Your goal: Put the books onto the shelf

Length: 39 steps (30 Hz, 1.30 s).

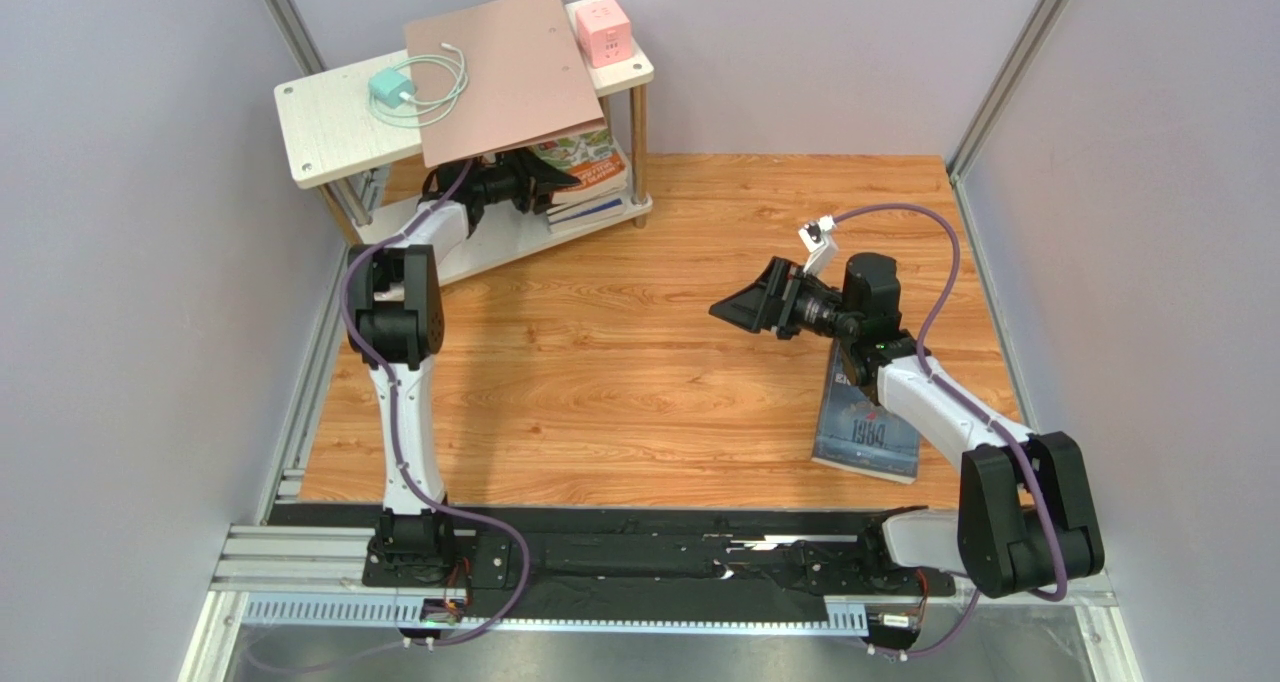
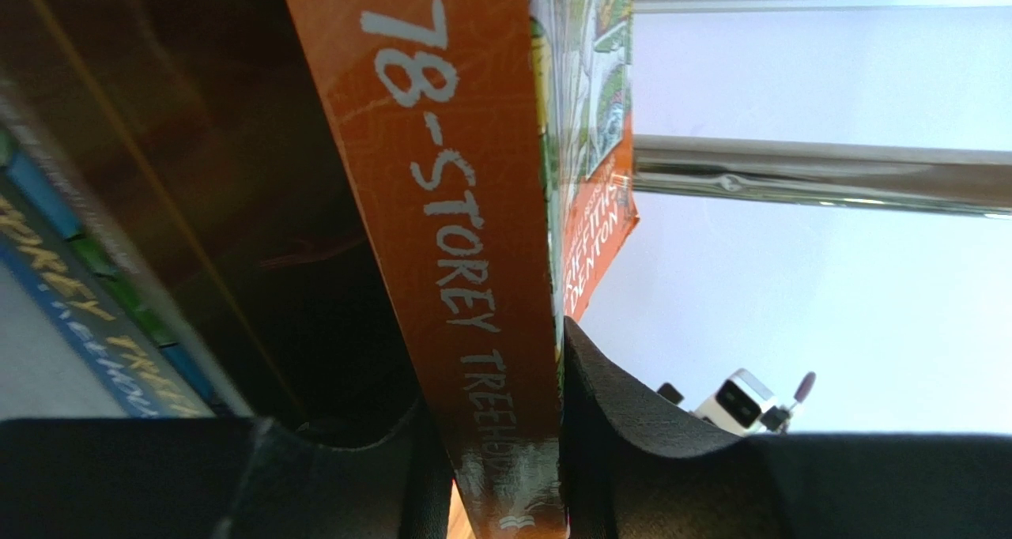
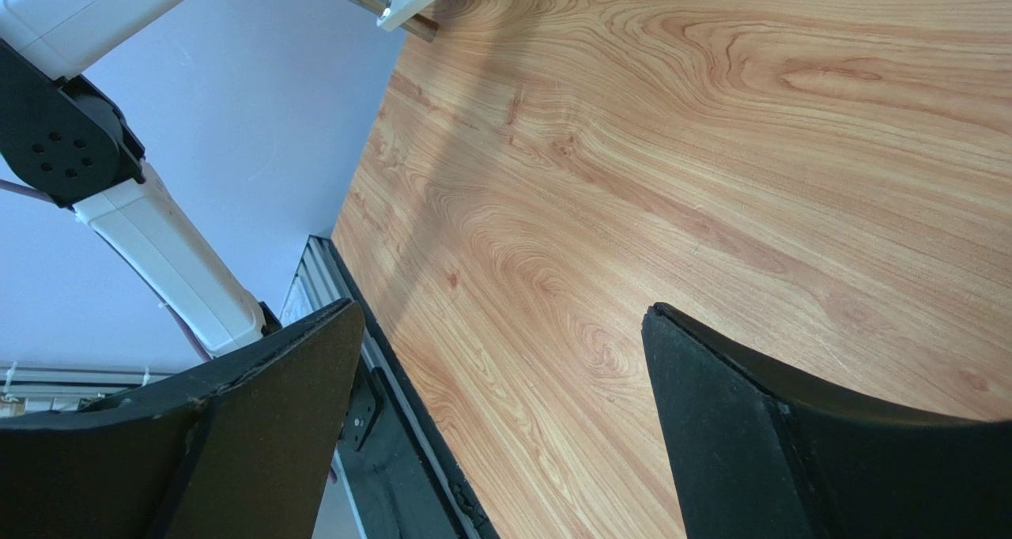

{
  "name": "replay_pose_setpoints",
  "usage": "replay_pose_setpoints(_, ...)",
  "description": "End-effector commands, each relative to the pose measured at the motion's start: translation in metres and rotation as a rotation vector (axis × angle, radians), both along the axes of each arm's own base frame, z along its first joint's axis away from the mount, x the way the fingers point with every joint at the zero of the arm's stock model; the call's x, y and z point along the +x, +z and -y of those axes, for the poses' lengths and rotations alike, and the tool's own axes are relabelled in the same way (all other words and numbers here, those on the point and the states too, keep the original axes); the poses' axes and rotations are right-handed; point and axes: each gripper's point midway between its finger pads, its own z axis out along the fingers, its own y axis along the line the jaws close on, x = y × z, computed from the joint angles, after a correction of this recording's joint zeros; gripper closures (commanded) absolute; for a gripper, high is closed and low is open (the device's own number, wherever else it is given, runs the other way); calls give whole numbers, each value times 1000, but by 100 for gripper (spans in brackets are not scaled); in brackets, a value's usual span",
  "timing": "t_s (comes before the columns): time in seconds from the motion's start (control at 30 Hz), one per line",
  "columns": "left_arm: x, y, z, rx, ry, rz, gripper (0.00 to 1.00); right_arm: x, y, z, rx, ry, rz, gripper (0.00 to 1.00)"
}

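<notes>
The shelf [image 1: 323, 124] stands at the back left. My left gripper [image 1: 519, 184] reaches under its top board and is opening around the spine of the orange "78-Storey Treehouse" book [image 2: 463, 207], one finger on each side, the gripper [image 2: 505, 444] over the lower tier. A blue book [image 2: 71, 290] lies beside it, and stacked books [image 1: 589, 187] show on the lower tier. The grey-blue "1984" book [image 1: 867, 430] lies flat on the floor at the right, partly under my right arm. My right gripper [image 1: 747, 307] hovers open above the floor, with nothing between its jaws [image 3: 499, 361].
On the shelf's top board lie a pinkish-brown board [image 1: 504, 67], a teal charger with a white cable [image 1: 394, 90] and a pink cube [image 1: 604, 30]. Grey walls close in the orange wood floor [image 1: 631, 367]. My left arm [image 3: 155, 243] shows in the right wrist view.
</notes>
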Motion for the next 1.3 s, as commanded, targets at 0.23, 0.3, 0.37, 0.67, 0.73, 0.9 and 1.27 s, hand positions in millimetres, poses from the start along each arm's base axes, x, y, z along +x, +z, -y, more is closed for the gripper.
replay_pose_setpoints(0.23, 2, 18, -30, 238, 129, 38, 3, -4, 3, -2, -4, 22, 44, 6)
replay_pose_setpoints(0.3, 0, 15, -32, 252, 140, 29, 2, -5, 2, -2, -3, 21, 42, 6)
replay_pose_setpoints(0.37, -1, 12, -32, 254, 138, 21, 2, -6, 1, -2, -1, 24, 40, 6)
replay_pose_setpoints(0.67, -15, -13, -34, 311, 101, -46, 2, -6, 1, -1, 4, 20, 42, 6)
replay_pose_setpoints(0.73, -22, -23, -36, 331, 88, -81, 2, -7, 1, -2, 6, 24, 41, 7)
replay_pose_setpoints(0.9, -35, -45, -49, 448, 91, -161, 2, -8, -2, -2, 7, 23, 34, 7)
replay_pose_setpoints(1.27, -66, -78, -73, 610, 109, -301, 3, -8, -3, -3, 18, 24, 28, 7)
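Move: The 78-storey treehouse book is already pinched in the left hand by the near end of its spine; its middle lies some 7 cm ahead and 5 cm to the right, about 1 cm lower. The stack it goes onto is about 7 cm ahead, 4 cm right and 5 cm down, on the lower shelf board. The front shelf post stands roughly 13 cm right and 2 cm back. From the idle right hand the book is some 32 cm ahead and 22 cm left. Opening wide from a nearly shut pinch, the left fingers let go of the spine corner of the 78-storey book over the stack. Meanwhile the hand hops up about 2 cm and sinks back to its old height, easing some 2.5 cm left and 2 cm back, away from the book, while it rolls roughly 15 degrees, left side rising. ##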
